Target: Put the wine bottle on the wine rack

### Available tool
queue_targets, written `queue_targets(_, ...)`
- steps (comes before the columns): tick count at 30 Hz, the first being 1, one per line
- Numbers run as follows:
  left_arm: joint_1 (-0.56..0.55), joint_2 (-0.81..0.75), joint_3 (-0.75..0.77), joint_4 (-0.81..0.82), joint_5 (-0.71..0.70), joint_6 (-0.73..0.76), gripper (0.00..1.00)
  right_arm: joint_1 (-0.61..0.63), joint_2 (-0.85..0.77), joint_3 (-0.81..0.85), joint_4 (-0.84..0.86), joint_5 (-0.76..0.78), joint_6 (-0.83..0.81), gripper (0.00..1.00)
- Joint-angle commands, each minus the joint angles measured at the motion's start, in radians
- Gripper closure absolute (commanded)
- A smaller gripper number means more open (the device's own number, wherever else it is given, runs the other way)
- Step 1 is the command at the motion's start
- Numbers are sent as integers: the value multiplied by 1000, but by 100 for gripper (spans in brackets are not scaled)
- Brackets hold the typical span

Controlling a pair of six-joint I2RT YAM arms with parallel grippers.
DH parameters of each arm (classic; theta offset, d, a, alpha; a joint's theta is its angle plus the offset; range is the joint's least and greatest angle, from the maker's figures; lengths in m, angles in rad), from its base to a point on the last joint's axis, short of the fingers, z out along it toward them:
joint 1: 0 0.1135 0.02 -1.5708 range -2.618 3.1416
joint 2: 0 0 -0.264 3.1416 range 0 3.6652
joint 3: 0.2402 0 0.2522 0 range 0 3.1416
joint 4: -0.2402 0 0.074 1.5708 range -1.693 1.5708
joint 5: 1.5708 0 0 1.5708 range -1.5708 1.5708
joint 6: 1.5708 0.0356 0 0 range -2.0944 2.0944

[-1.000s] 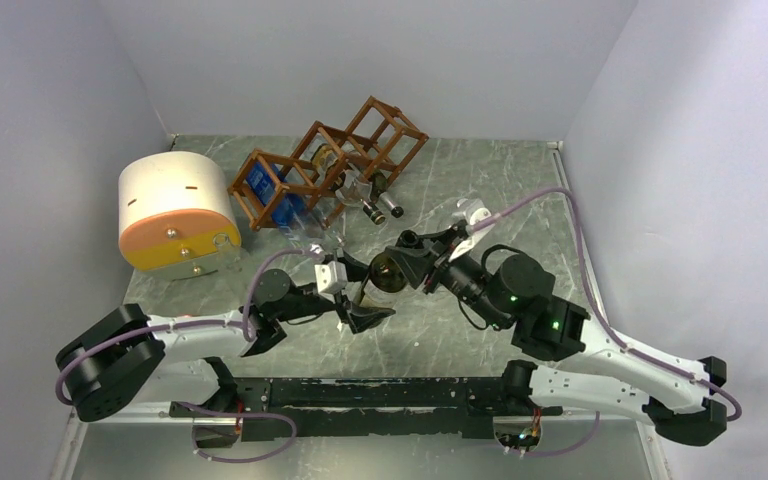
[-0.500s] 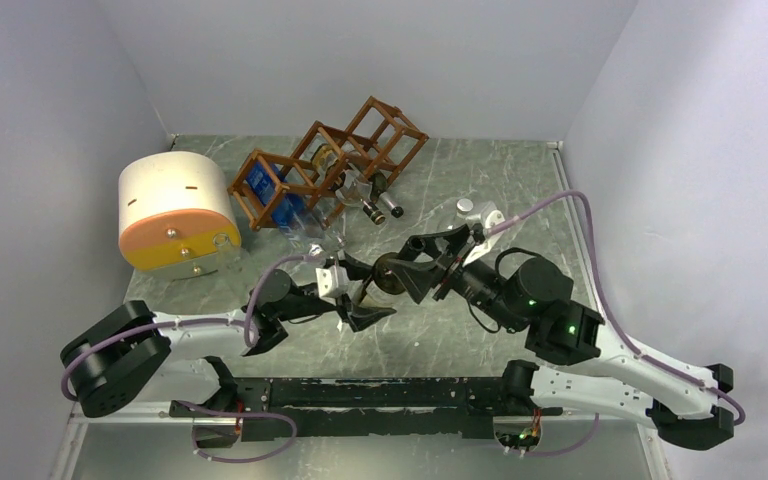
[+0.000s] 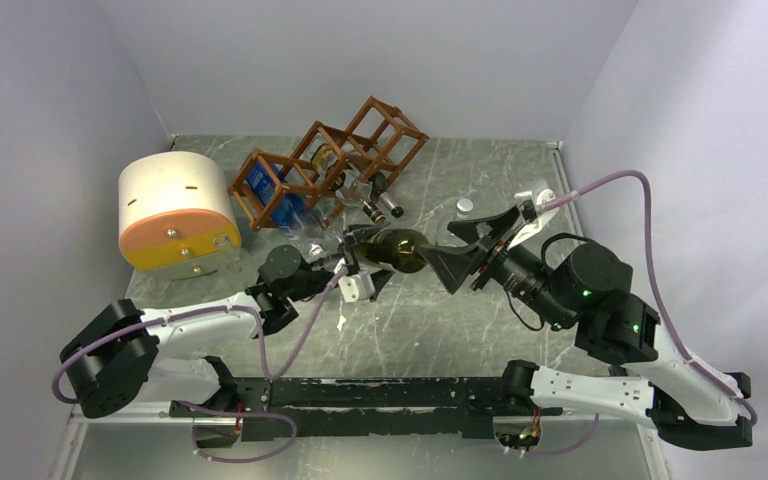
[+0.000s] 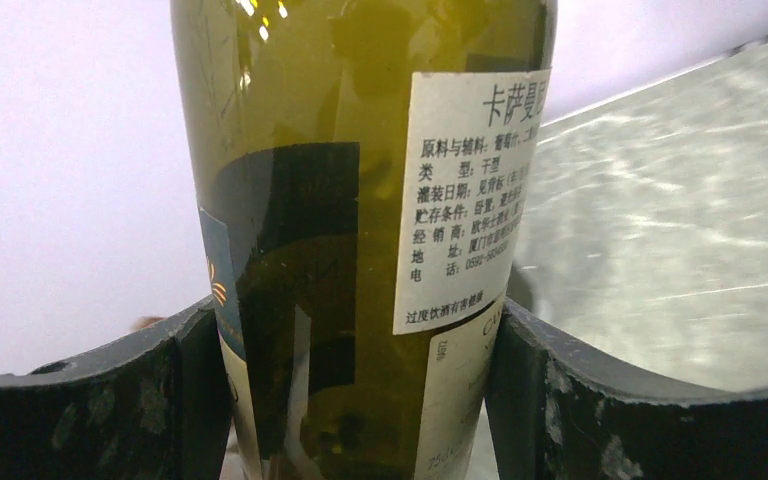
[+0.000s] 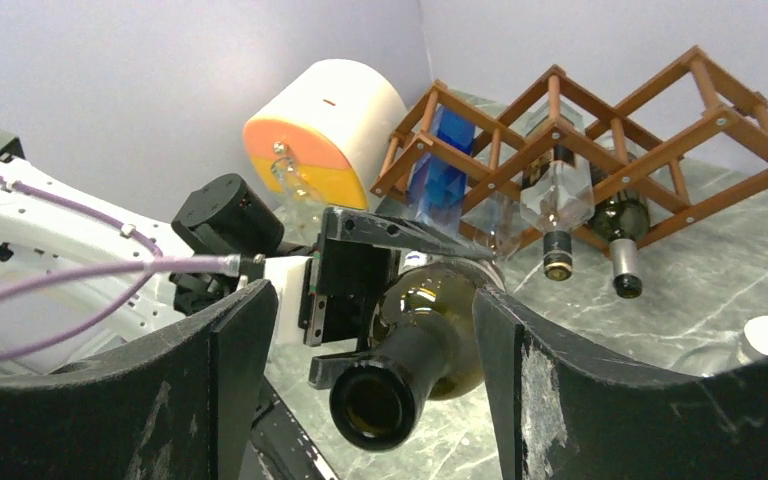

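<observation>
The wine bottle (image 3: 400, 250), dark olive glass with a white back label (image 4: 465, 190), hangs lying flat above the table's middle. My left gripper (image 3: 356, 268) is shut on its body, and both pads press the glass in the left wrist view, around (image 4: 355, 325). The bottle's open mouth (image 5: 380, 400) points at my right gripper (image 5: 370, 320), which stands open with its fingers either side of the neck, not touching. The reddish-brown wine rack (image 3: 330, 170) stands at the back, just beyond the bottle (image 5: 430, 310).
The rack (image 5: 580, 130) holds a blue bottle (image 5: 443, 160), clear bottles and a dark bottle (image 5: 620, 235), necks toward me. A cream-and-orange cylinder (image 3: 175, 210) stands at the back left. A small clear capped object (image 3: 465, 207) sits right of the rack.
My right gripper has opened off the bottle's neck and drawn back to the right. The left gripper closed on the body and carried the bottle up toward the rack.
</observation>
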Motion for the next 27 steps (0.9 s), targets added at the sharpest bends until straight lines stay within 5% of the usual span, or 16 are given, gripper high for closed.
queue_targets(1,1,-28,115,15,-79,367,93,4,17,80,-134,58,29,24)
queue_targets(6,0,33,181,-26,-142,641,93,4,9,99,-189,66,43,24)
queue_targets(14,3,157,196,142,-192,1005,93,5,32,117,-363,154,103,23)
queue_targets(27,-4,147,232,165,-101,1108,93,4,105,93,-603,258,186,24)
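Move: The left gripper already holds the wine bottle, neck slanting up towards the right hand. The rack's middle lies about 38 cm ahead of this hand, 9 cm left and 16 cm below; the clear bottle in it is 33 cm ahead, 5 cm left. For the open right hand, the held bottle's neck is some 2 cm ahead, 1 cm left and 4 cm below; the white-capped bottle stands 25 cm ahead, 9 cm right and 30 cm below. Keep the left grip on the bottle and bring it about 7 cm forward towards the rack, rising, dipping, then rising again, while rolling the wrist some 55 degrees so the neck swings back and down and the base comes forward. Lower the open right gripper about 9 cm, drifting right and tipping its fingers down, staying beside the neck. ##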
